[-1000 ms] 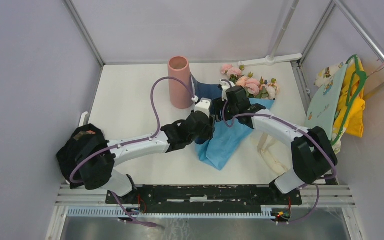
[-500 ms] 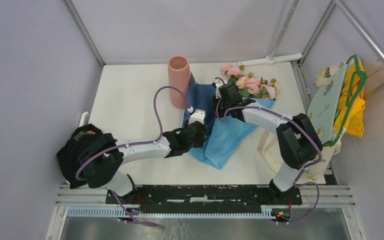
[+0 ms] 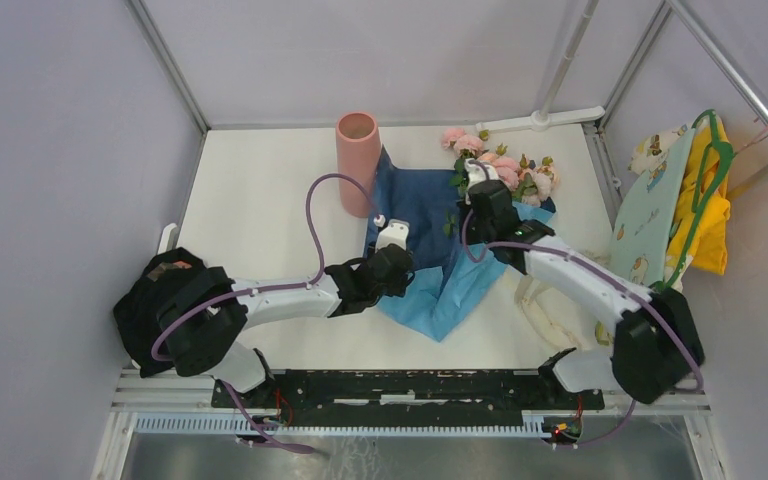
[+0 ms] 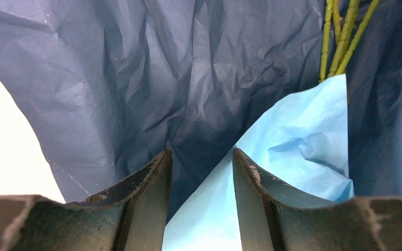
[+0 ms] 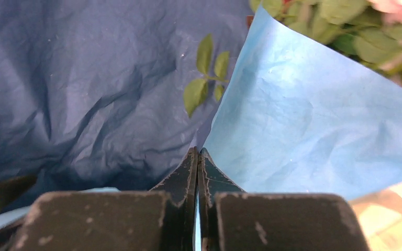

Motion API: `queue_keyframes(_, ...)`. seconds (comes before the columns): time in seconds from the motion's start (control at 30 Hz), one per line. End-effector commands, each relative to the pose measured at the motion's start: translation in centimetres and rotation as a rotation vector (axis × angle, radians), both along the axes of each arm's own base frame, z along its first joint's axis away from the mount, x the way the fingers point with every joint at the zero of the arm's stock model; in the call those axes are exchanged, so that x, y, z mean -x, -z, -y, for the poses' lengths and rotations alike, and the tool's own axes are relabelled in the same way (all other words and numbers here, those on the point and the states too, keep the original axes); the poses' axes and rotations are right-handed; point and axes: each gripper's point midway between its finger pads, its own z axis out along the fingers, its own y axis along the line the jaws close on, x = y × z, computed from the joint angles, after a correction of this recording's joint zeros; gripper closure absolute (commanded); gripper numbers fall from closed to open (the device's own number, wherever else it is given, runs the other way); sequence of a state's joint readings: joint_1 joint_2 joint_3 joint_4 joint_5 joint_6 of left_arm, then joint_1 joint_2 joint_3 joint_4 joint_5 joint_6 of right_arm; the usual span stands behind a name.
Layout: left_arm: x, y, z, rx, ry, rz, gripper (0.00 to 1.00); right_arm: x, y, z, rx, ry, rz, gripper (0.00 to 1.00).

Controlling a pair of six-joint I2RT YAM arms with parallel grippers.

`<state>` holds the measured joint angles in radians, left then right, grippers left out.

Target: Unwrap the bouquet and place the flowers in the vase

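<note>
The bouquet's blue paper sheet lies half opened on the table, dark side up and a light blue fold toward me. The flowers, pink and peach roses, lie at its far right end. Their green stems show in the left wrist view, and a sprig of leaves rests on the dark paper. The salmon-pink vase stands upright just left of the sheet. My right gripper is shut on the light blue paper's edge. My left gripper is open over the fold, with paper lying between the fingers.
A white stand foot lies at the back right. Yellow and pale-green cloth items hang on the right wall. A cream strap lies under the right arm. Frame posts and walls close in the table.
My right gripper moved right toward the roses and closed on the light blue edge, and more dark blue paper now lies spread out. The left gripper drew back toward me, then stayed put.
</note>
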<state>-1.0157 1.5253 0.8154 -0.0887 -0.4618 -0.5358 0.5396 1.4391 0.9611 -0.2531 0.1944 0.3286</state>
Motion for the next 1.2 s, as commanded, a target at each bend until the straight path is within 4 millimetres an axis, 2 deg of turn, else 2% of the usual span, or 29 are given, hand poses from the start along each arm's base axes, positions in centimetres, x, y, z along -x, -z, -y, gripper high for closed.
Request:
queue_keyframes(0.0, -1.1, -1.7, 1.7, 0.096, -0.015, 0.040, 0.48, 3.1, -3.1, 3.6, -0.038, 0.119, 0.095, 0.99)
queue_keyframes(0.13, -1.2, -1.9, 2.6, 0.104, 0.013, 0.033, 0.48, 7.3, -3.8, 6.6, -0.066, 0.176, 0.107, 0.99)
queue_keyframes(0.3, -2.2, -5.0, 5.7, 0.181, 0.078, 0.076, 0.48, 11.4, -4.9, 9.2, -0.123, 0.248, 0.113, 1.00)
queue_keyframes(0.4, -3.1, -7.7, 8.2, 0.229, 0.122, 0.106, 0.48, 13.2, -6.0, 10.7, -0.160, 0.299, 0.132, 1.00)
queue_keyframes(0.53, -3.7, -10.3, 11.2, 0.293, 0.192, 0.117, 0.48, 15.0, -6.4, 12.5, -0.174, 0.364, 0.138, 1.00)
queue_keyframes(0.67, -2.8, -12.4, 15.0, 0.392, 0.334, 0.101, 0.48, 16.3, -6.7, 13.1, -0.205, 0.380, 0.140, 1.00)
queue_keyframes(0.73, -1.7, -12.3, 17.4, 0.460, 0.430, 0.057, 0.47, 16.8, -6.9, 13.3, -0.221, 0.384, 0.144, 1.00)
queue_keyframes(0.77, -0.5, -11.4, 18.8, 0.498, 0.504, 0.005, 0.47, 17.1, -6.8, 13.5, -0.225, 0.387, 0.143, 1.00)
queue_keyframes(0.9, 2.7, -8.6, 22.4, 0.595, 0.658, -0.117, 0.48, 17.8, -7.0, 14.2, -0.241, 0.414, 0.158, 1.00)
queue_keyframes(1.0, 5.5, -5.9, 24.0, 0.557, 0.747, -0.162, 0.49, 18.0, -8.2, 14.6, -0.264, 0.427, 0.192, 0.99)
queue_keyframes(1.1, 8.3, -4.4, 24.8, 0.520, 0.833, -0.190, 0.49, 18.1, -9.7, 15.1, -0.267, 0.432, 0.228, 0.98)
queue_keyframes(1.17, 9.7, -3.6, 25.1, 0.502, 0.875, -0.211, 0.49, 18.0, -11.7, 15.3, -0.282, 0.426, 0.277, 0.90)
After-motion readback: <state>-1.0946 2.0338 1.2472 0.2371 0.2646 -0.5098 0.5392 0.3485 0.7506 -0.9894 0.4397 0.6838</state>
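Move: The right hand already pinches the light-blue flap's edge, with the ribbon, where it heads, about 16 cm back, 16 cm right and 12 cm below. Stems lie almost straight beneath; the flower heads are some 10 cm ahead and 8 cm right. From the left hand, the flap's middle is about 17 cm right, 2 cm ahead and 5 cm below; the stems lie 10 cm ahead, 12 cm right. Right hand drags the pinched flap about 20 cm back and right; open left arcs rightward over the wrapping. ##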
